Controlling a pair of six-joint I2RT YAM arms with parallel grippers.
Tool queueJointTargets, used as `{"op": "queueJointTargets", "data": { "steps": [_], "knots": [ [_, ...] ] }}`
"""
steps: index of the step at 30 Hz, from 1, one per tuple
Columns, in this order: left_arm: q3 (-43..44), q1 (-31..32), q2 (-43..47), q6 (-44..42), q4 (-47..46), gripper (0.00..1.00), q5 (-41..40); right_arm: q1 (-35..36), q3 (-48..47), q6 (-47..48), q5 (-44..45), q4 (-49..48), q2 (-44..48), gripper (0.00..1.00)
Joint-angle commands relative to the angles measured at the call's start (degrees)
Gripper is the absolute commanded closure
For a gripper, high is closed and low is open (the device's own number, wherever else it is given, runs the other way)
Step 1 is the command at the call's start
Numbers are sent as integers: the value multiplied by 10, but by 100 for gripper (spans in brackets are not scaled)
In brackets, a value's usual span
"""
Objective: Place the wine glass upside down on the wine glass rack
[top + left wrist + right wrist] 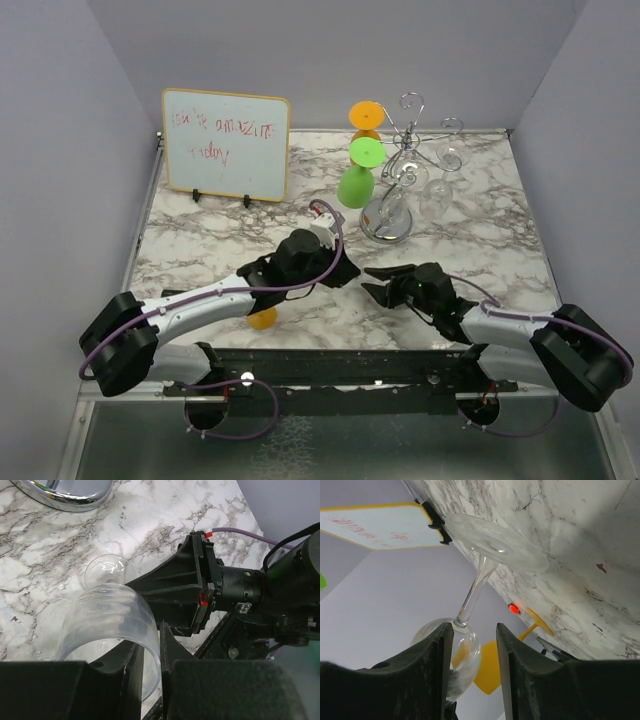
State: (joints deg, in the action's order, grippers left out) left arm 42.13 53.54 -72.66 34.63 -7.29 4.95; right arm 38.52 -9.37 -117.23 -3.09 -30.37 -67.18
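A clear wine glass (107, 617) is held roughly upright above the marble. My left gripper (150, 647) is shut on the wall of its bowl at the rim, one finger inside and one outside. In the right wrist view its foot (495, 540), stem and bowl (467, 650) show ahead of my right gripper (474, 630). That gripper is open, and the bowl sits just beyond its left finger (427, 665). In the top view the two grippers (340, 272) (375, 282) face each other tip to tip. The wine glass rack (412, 150) stands at the back right with clear glasses hanging on it.
A green glass (358, 178) and an orange one (365, 115) hang upside down on the rack, left of its chrome base (388, 228). A yellow glass (262, 318) stands upright under the left arm. A whiteboard (225, 145) leans at the back left.
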Motion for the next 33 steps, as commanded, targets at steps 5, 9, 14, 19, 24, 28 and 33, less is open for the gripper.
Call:
{"op": "queueJointTargets", "data": {
  "steps": [5, 9, 14, 19, 24, 28, 33],
  "knots": [
    [-29, 8, 6, -22, -69, 100, 57, -1, -29, -3, -17, -38, -45, 59],
    [-35, 10, 8, -30, -71, 100, 53, -1, -37, -1, -29, -58, -70, 66],
    [-42, 11, 13, -32, -74, 97, 52, -1, -41, 1, -34, -70, -84, 83],
    [-46, 11, 18, -33, -68, 76, 45, -1, -43, 7, -34, -65, -83, 99],
    [-43, 11, 41, -37, -48, 42, 41, -1, -47, 28, -19, -34, -64, 99],
    [-27, 11, 69, -52, -8, 26, 52, -1, -44, 37, 2, -10, -38, 99],
    [-1, 11, 109, -81, 48, 17, 46, -1, -46, 64, 23, 27, -10, 99]
  ]
}}
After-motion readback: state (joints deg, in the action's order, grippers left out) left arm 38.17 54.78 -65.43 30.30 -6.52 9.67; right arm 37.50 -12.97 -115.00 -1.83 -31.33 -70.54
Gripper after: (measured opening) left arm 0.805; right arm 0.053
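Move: The left gripper still pinches the clear wine glass by its rim, foot pointing forward and down. The right gripper waits half open about 2 cm ahead, 2 cm right and 8 cm below the left. From the right hand, the bare stem is some 3 cm ahead, 1 cm left and 1 cm higher. The rack's base lies roughly 16 cm ahead, 6 cm right and 10 cm below it, and the orange glass about 22 cm left, 5 cm back and 5 cm lower. Hand the glass over: bring the right gripper about 2 cm forward and slightly left and shut it on the stem near the foot, while the left eases the glass back and down to it by some 2 cm each way. Once the stem is pinched, open the left fingers wide to free the rim and draw that hand up about 3 cm and a little farther back, the right keeping its grip and rising slightly. ##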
